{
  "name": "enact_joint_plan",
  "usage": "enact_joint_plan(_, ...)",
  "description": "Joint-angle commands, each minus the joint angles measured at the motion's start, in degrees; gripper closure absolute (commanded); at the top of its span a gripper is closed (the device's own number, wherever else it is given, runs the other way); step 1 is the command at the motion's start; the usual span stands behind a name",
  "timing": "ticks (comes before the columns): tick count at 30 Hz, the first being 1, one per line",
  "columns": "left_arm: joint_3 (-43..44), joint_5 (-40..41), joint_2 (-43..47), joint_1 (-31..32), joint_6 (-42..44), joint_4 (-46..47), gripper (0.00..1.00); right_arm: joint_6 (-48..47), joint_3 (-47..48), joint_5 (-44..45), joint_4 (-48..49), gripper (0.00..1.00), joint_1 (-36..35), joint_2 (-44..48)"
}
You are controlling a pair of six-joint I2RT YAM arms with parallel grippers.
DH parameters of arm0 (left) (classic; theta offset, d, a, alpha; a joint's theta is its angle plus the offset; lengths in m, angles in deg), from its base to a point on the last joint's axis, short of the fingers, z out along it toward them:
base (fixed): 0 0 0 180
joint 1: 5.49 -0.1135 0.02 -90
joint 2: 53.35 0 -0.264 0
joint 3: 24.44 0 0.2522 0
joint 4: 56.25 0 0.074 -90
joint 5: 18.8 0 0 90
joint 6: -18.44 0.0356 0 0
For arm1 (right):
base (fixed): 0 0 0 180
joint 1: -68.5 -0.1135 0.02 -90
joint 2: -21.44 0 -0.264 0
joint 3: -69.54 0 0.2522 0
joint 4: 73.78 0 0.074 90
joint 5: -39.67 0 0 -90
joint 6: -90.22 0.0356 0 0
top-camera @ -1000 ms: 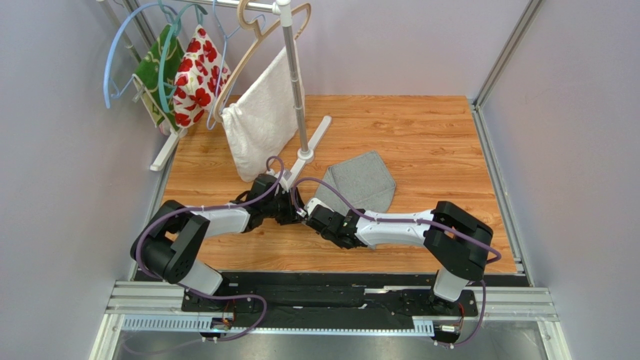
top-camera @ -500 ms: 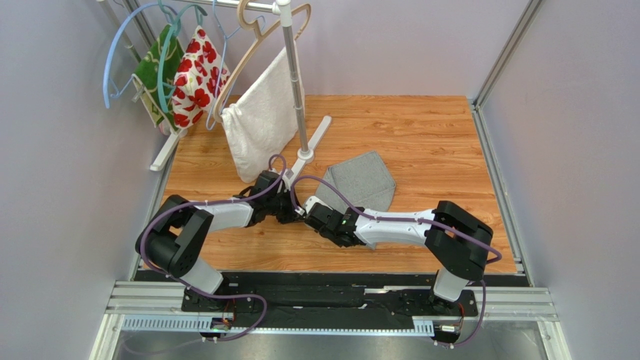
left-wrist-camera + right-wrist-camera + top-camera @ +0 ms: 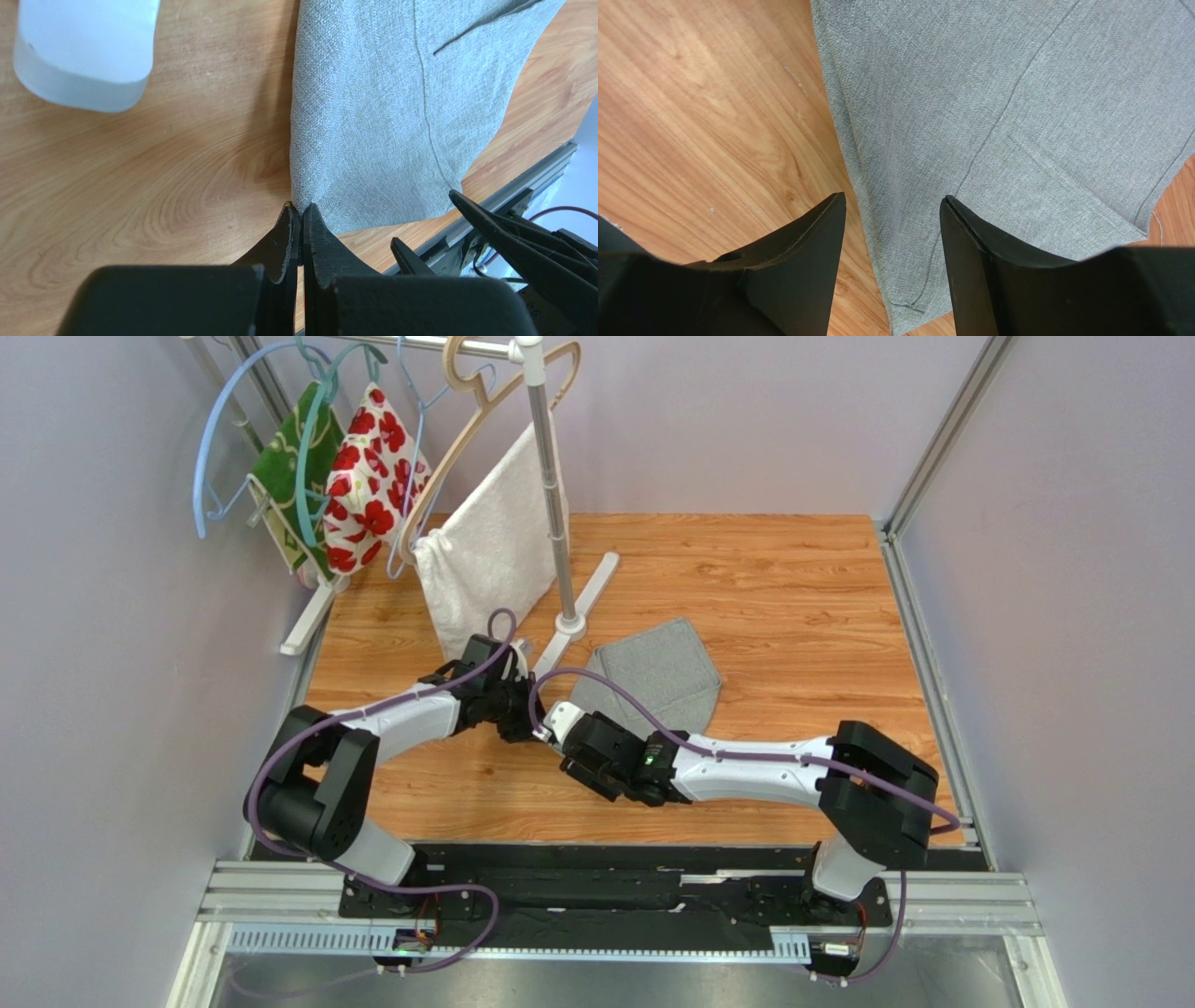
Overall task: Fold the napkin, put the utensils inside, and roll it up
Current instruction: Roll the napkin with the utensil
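Note:
The grey napkin (image 3: 657, 676) lies partly folded on the wooden table, right of the rack's foot. My left gripper (image 3: 300, 208) is shut on the napkin's (image 3: 393, 105) near left corner, and the cloth runs away from the pinched tips. In the top view it (image 3: 528, 717) sits at the cloth's left end, close against my right gripper (image 3: 553, 731). My right gripper (image 3: 892, 201) is open just above the napkin (image 3: 1018, 105), whose left edge lies between the fingers without being gripped. The utensils are out of view.
A clothes rack stands at the back left, its pole (image 3: 550, 490) on a white foot (image 3: 582, 602). On it hang a white towel (image 3: 484, 560), a red-flowered fabric (image 3: 368, 476), a green fabric (image 3: 288, 469) and hangers. Metal rails (image 3: 919, 644) edge the table.
My left gripper has shut on the napkin's corner and drawn it slightly left and back. My right gripper has opened and let go of the cloth.

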Motion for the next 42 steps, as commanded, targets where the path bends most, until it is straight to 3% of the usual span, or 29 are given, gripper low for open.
enact_joint_plan(1, 2.4, -1.6, 0.1, -0.5, 2.0, -3.4, 1.00, -1.5, -0.7, -0.8, 5.5, 0.44, -1.7, -0.3)
enact_joint_plan(7, 3.6, -2.2, -0.3, -0.8, 2.5, -4.8, 1.00, -0.6, 0.2, 2.1, 6.2, 0.48, -2.6, -4.8)
enact_joint_plan(13, 3.8, -2.2, -0.2, -0.9, 2.7, -5.4, 1.00, 3.2, 2.5, 6.8, 2.8, 0.60, -2.3, -9.1)
enact_joint_plan(19, 4.0, -2.4, -0.4, -1.0, 2.7, -5.6, 1.00, 4.4, 2.4, 5.7, 1.6, 0.68, -1.2, -9.9)
enact_joint_plan(26, 3.7, -2.4, 0.2, -1.1, 2.5, -4.4, 1.00, 3.1, 2.3, -0.5, 0.1, 0.95, -1.1, -9.9)
enact_joint_plan(28, 3.2, -1.8, 1.0, -1.8, 2.2, -3.8, 0.90, 3.0, 2.2, -3.5, -0.6, 1.00, -0.7, -9.3)
enact_joint_plan(30, 2.1, -1.5, 2.8, -2.9, 1.5, -3.3, 0.69, 3.3, 1.9, -6.5, -1.2, 1.00, 0.4, -7.9)
enact_joint_plan(31, 1.6, -1.8, 3.6, -4.3, 0.6, -2.3, 0.52, 3.8, 1.9, -9.0, -1.4, 1.00, 0.8, -7.5)
enact_joint_plan(34, -1.4, -1.2, 7.9, -6.9, -0.1, -1.7, 0.36, 4.8, 2.2, -13.7, -2.2, 1.00, 2.2, -5.9)
enact_joint_plan(42, -8.8, 6.9, 23.9, -7.7, 0.5, -4.0, 0.30, 6.9, 2.2, -26.7, -1.7, 1.00, 7.8, -3.4)
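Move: The left hand still pinches the rolled napkin's near-left corner, held a little off the table; the napkin's near edge, where the right will grip, is about 8 cm right, 3 cm back and 3 cm lower. The rack foot's end is some 8 cm ahead and 4 cm left of the left hand. From the open right hand that edge lies 4 cm below and 1 cm left; the held corner is 9 cm left, 3 cm ahead and 2 cm down. Right hand sinks about 4 cm, pinches the napkin's near edge, draws back slightly; left releases, withdrawing left and up. ##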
